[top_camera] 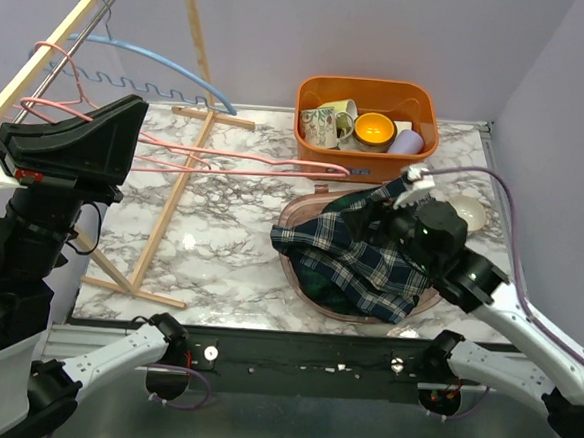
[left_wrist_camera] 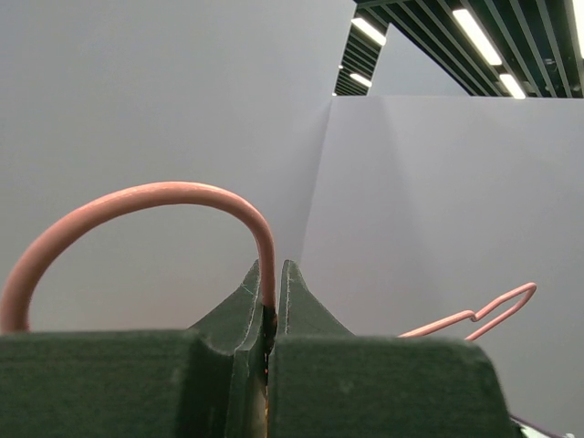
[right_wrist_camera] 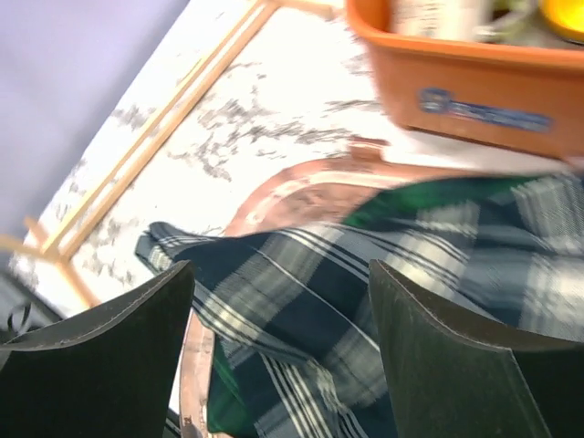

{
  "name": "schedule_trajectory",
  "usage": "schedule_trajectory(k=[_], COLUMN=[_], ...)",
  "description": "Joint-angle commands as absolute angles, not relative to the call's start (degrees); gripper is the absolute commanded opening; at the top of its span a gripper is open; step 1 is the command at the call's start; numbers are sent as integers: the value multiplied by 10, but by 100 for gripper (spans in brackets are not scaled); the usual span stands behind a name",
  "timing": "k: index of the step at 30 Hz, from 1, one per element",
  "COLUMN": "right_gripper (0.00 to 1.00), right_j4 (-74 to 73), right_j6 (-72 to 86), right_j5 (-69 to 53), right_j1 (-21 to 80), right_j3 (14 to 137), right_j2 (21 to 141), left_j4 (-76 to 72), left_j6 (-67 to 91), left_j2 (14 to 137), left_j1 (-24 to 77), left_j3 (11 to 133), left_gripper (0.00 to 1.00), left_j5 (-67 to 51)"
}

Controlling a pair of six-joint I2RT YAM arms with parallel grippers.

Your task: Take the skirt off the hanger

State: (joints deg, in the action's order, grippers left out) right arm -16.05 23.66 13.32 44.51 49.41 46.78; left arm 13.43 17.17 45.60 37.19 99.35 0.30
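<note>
The dark green and white plaid skirt [top_camera: 354,258] lies crumpled in a shallow pink dish [top_camera: 302,212], free of the hanger. My right gripper [top_camera: 388,211] moves high above the cloth with its jaws wide apart and nothing between them; in the right wrist view the skirt [right_wrist_camera: 365,301] fills the gap between the fingers [right_wrist_camera: 119,347]. The pink wire hanger [top_camera: 226,164] stretches bare from the left toward the orange bin. My left gripper [top_camera: 129,117] is shut on it; the left wrist view shows the pink hook [left_wrist_camera: 164,193] curving out of the left gripper [left_wrist_camera: 271,292].
An orange bin [top_camera: 367,149] with cups and a yellow bowl stands at the back. A wooden clothes rack [top_camera: 173,201] rises on the left, with a blue hanger [top_camera: 172,65] hung on it. A white rounded object [top_camera: 470,209] sits right of the dish.
</note>
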Motion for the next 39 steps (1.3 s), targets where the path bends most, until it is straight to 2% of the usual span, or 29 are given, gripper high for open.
schedule_trajectory(k=[1, 9, 12, 13, 15, 22, 31, 39], right_gripper=[81, 71, 59, 52, 49, 47, 43, 47], right_j4=[-89, -69, -86, -77, -59, -54, -54, -106], right_j6=[151, 152, 158, 160, 157, 229, 290, 309], right_j5=[-26, -4, 88, 111, 149, 185, 272, 334], right_j1=[456, 517, 518, 518, 518, 519, 518, 518], right_j3=[542, 578, 538, 504, 470, 415, 376, 381], right_j2=[600, 731, 751, 749, 744, 802, 808, 733], left_j4=[134, 147, 154, 155, 156, 171, 178, 176], left_j6=[172, 158, 149, 148, 145, 129, 127, 131], left_j2=[457, 462, 461, 459, 459, 464, 466, 463], left_j1=[370, 370, 370, 370, 370, 370, 370, 370], left_j3=[999, 1014, 1020, 1019, 1019, 1030, 1039, 1033], left_gripper=[0, 0, 0, 0, 0, 0, 0, 0], left_j5=[12, 21, 27, 28, 32, 39, 40, 39])
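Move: The plaid skirt lies spread over the pink tray, its left end overhanging the rim: from the empty right hand that end is roughly 10 cm to the left, 3 cm ahead and 19 cm below. The tray's middle lies about 5 cm right, 2 cm ahead and 21 cm down; the orange bin stands some 22 cm ahead and 4 cm right. From the left hand, still holding a pink hanger up high, the skirt's end is about 16 cm ahead, 10 cm right and 58 cm below. The right hand swings some 12 cm to the left, already sinking, with its fingers closing from wide open to about half, then drops on towards the plaid skirt's left end, about 18 cm down in all. As it sinks it comes back right by roughly 5 cm and slightly forward, fingers tipping down about 15 degrees, and brings its fingertips into the cloth, working that end inward over the tray. ##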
